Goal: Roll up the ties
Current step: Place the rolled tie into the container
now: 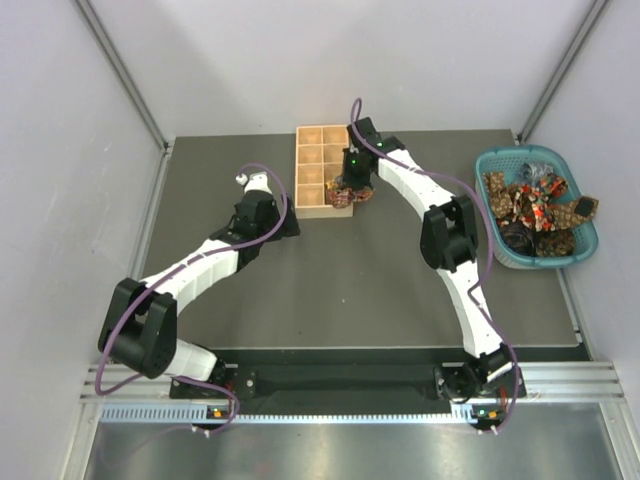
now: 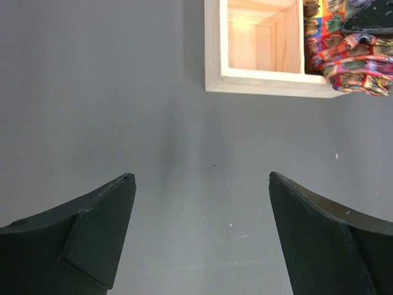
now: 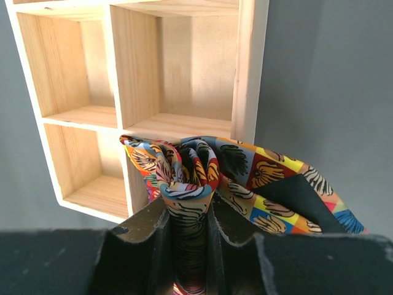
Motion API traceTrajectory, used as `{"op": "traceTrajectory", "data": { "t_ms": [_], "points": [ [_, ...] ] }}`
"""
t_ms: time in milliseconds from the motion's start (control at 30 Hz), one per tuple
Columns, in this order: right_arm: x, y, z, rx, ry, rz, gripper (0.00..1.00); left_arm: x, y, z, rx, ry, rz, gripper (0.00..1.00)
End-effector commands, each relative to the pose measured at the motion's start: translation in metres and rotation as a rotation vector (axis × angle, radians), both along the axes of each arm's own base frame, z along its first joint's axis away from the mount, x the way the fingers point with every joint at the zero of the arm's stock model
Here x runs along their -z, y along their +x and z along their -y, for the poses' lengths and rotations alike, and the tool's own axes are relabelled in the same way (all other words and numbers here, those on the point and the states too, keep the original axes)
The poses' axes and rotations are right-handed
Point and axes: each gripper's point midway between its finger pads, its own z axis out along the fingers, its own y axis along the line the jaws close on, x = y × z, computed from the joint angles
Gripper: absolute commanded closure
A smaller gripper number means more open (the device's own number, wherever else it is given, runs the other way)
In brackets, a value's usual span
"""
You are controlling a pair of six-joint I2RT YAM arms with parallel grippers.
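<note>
A rolled tie [image 3: 209, 166] with a busy print in orange, red, blue and yellow is pinched between my right gripper's [image 3: 190, 212] fingers, and a loose end fans out to the right. In the top view this tie [image 1: 350, 193] hangs at the near right corner of the wooden tray [image 1: 299, 170], under the right gripper [image 1: 352, 183]. My left gripper [image 2: 200, 178] stands open over bare mat just short of the tray's near left corner [image 2: 270, 82], nothing between its fingers. The held tie [image 2: 353, 52] shows at the upper right of the left wrist view.
A teal basket [image 1: 492, 225] at the right side of the table holds several more loose ties [image 1: 535, 205]. The tray's compartments [image 3: 73, 80] in view are bare wood. Grey walls stand close on both sides of the table.
</note>
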Motion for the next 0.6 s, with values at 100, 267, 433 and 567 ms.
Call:
{"op": "traceTrajectory", "data": {
  "t_ms": [100,267,433,567],
  "points": [
    [-0.019,0.014,-0.005,0.043,0.026,0.1,1.0,-0.013,0.005,0.005,0.023,-0.021,0.054,0.06],
    [-0.035,0.011,-0.009,0.029,0.071,0.113,0.74,-0.011,0.005,0.005,0.028,-0.017,0.05,0.06],
    [-0.048,0.003,-0.014,0.011,0.116,0.109,0.63,-0.01,0.005,0.008,0.044,-0.023,0.045,0.07],
    [-0.058,-0.002,-0.014,0.013,0.132,0.109,0.58,-0.01,0.005,0.008,0.048,-0.02,0.046,0.07]
  ]
}}
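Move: The right gripper already holds the rolled tie at the container's near-right cell; the cell's middle is about 2 cm back, 1 cm left and 3 cm below the hand. From the hand, the empty near-left cell lies 2 cm back and some 7 cm left, the empty second right cell about 3 cm ahead and 1 cm left. From the idle left hand, the near-right cell is roughly 9 cm ahead, 14 cm right and 7 cm below. Ease the right gripper about half a centimetre farther down and forward with the rolled tie still pinched at the near-right cell, then open the fingers to a bit under half of their range to release it. While they part, drift roughly 1 cm left and begin rising, 1 cm at most, with hardly any wrist turn. ##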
